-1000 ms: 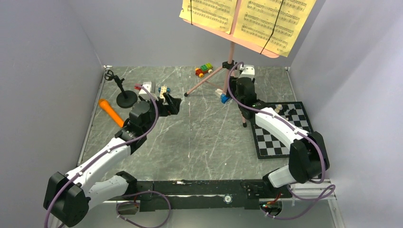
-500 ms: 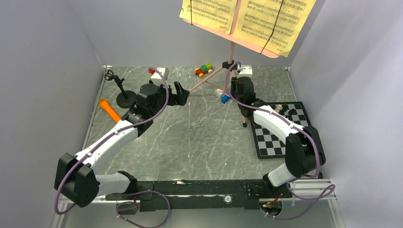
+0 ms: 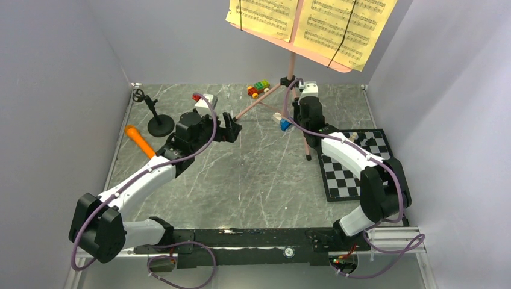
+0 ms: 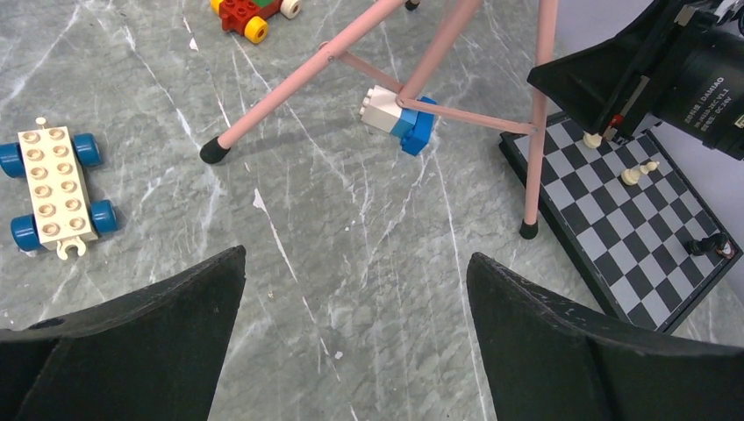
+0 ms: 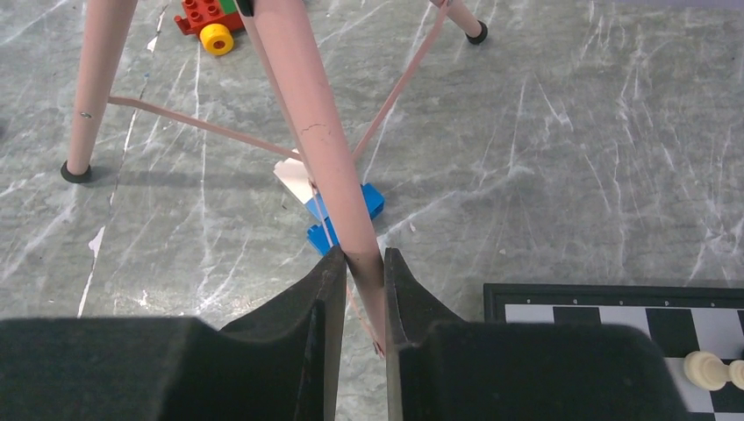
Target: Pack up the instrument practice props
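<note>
The tall pink tripod music stand (image 3: 291,67) stands at the back middle, with yellow sheet-music pages (image 3: 337,27) strapped on its tray. My right gripper (image 5: 362,263) is shut on one pink leg (image 5: 307,114) of the stand, seen from above by the chessboard (image 3: 303,123). My left gripper (image 3: 232,127) is open and empty, hovering over bare floor (image 4: 355,256) short of the stand's left foot (image 4: 211,151). The orange toy microphone (image 3: 140,141) lies at the left. The black round-based mic stand (image 3: 158,120) stands upright behind it.
A chessboard (image 3: 346,180) with pieces lies at the right, its corner near one stand foot (image 4: 528,230). A blue-and-white block toy (image 4: 399,116) sits under the tripod. A red, green and yellow car (image 3: 259,88) and a white car with blue wheels (image 4: 54,187) sit nearby.
My left arm has swung away from the white car, back and right toward the stand's left leg, jaws still open. The right gripper has just closed on the leg; the stand's top has shifted slightly.
</note>
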Tool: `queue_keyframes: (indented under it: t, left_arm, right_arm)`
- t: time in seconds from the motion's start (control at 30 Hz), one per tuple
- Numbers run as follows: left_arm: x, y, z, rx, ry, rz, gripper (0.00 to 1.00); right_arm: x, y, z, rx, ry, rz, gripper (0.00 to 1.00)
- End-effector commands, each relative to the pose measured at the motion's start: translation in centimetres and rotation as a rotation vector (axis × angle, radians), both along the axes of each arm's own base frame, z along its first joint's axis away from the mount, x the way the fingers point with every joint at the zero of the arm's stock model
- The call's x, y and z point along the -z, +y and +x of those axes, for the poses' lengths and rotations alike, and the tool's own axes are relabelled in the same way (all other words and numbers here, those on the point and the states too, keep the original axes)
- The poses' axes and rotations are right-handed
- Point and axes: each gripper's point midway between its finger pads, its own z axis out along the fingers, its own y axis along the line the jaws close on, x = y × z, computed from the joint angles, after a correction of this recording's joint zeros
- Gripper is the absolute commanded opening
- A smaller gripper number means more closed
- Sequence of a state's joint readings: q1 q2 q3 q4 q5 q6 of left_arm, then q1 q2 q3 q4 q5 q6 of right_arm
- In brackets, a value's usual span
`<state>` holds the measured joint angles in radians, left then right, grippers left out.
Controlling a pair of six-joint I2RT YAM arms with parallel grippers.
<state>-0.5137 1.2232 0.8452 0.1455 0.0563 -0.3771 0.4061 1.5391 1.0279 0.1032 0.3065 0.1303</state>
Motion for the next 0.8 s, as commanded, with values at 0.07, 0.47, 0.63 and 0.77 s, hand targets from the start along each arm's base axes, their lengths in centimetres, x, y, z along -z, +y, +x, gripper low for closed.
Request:
queue_keyframes:
  t: [0.07, 0.47, 0.63, 0.77]
  left_arm:
    - [-2.5, 0.0, 0.1, 0.019, -0.094, -0.009, 0.99]
    - [-1.2, -1.4, 2.8, 0.063, -0.143, 0.075, 0.99]
    - [-1.3, -2.7, 5.4, 0.114, -0.252, 0.114, 0.99]
    - [-2.1, -3.8, 7.6, 0.180, -0.372, 0.125, 0.98]
  right_arm:
    - [-1.0, 3.5, -2.2, -0.155, -0.011, 0.108, 0.00]
    - [-0.7, 4.9, -6.6, -0.266, 0.015, 0.175, 0.00]
    - [-0.2, 4.9, -7.3, -0.274, 0.031, 0.181, 0.00]
    - [0.3, 4.9, -7.5, -0.277, 0.046, 0.185, 0.00]
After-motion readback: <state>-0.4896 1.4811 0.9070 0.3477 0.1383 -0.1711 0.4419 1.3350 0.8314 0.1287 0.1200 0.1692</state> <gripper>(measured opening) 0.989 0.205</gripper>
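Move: The right hand already grips the music stand's near right leg; clear tabletop lies about 12 cm back and 12 cm left of that hand, 17 cm below. The blue-white blocks are some 8 cm ahead, 3 cm left and 16 cm below it, and the chessboard's middle 8 cm back, 25 cm right and 16 cm below. From the open left hand, the middle of the stand's left leg lies about 16 cm ahead, 8 cm right and 8 cm down. Keeping its pinch on the near leg, the right hand draws the music stand back towards the robot at one height, about 6 cm, also drifting some 3 cm left, while the wrist turns roughly 10 degrees counter-clockwise and the pull eases off towards the end. The left hand barely stirs at first, then reaches forward and down towards the stand's left leg, about 5 cm out and 3 cm lower with a little to the right, fingers still wide open and touching nothing yet. ##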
